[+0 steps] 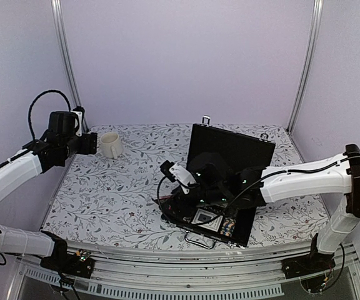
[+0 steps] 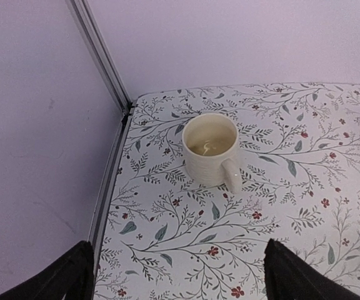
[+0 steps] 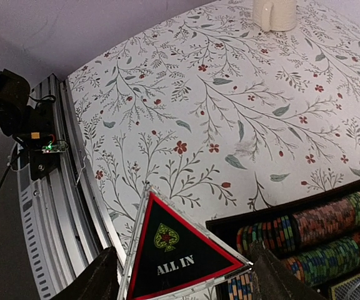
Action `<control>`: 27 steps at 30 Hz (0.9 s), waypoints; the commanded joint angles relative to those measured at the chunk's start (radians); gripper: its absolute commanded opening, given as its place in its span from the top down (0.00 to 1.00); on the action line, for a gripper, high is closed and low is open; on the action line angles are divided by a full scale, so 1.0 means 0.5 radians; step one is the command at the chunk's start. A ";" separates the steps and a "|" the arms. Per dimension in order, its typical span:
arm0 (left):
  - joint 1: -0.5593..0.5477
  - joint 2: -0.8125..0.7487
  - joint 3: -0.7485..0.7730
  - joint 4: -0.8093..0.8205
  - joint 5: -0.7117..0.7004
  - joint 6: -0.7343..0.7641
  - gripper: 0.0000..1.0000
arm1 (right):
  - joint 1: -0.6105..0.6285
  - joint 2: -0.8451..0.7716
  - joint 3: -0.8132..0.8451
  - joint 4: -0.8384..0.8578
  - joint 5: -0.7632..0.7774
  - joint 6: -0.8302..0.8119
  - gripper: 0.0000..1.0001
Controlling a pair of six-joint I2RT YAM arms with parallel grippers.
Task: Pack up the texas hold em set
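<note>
The black briefcase [image 1: 230, 150] lies open at the table's front centre, lid upright. My right gripper [image 1: 195, 187] hovers over its left end. In the right wrist view it [image 3: 183, 278] is shut on the black "ALL IN" triangle [image 3: 180, 256], held above the case's left edge. Multicoloured chip rows [image 3: 317, 228] fill the tray to the right of it. More set pieces show in the case's front part [image 1: 214, 220]. My left gripper [image 1: 92, 144] is open and empty, raised beside the cream mug [image 1: 110, 144], which the left wrist view shows ahead of the fingers [image 2: 299, 275].
The cream mug [image 2: 211, 150] stands at the back left, near the frame post [image 2: 102, 56] and wall. The table's metal front rail [image 3: 61, 187] runs just in front of the case. My left arm's base sits on the rail.
</note>
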 commanded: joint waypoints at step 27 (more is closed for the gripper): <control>-0.033 0.028 -0.026 0.036 -0.078 0.024 0.06 | -0.475 -0.357 -0.987 0.221 -0.321 0.011 0.53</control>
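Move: The right hand already holds the ALL IN plaque; the white-bordered card deck it goes for lies roughly 13 cm to its right, 1 cm ahead and 13 cm below. At about that depth, the inner left chip row is centred some 8 cm ahead and 9 cm right, the dice about 5 cm ahead and 16 cm right, and the right chip row 3 cm ahead and 21 cm right. From the left hand, the deck is about 17 cm back, 29 cm right and 21 cm down. The right hand swings about 15 cm to its right and sinks some 11 cm, carrying the plaque in over the near ends of the two left chip rows towards the card deck, while the wrist turns roughly 10 degrees clockwise and tips a little further down. After a slight overshoot to the right it nearly halts low over the deck, eases back about 1 cm left and settles another 1.5 cm down, the fingers still pinching the plaque; whether the plaque already touches the deck can't be seen. ##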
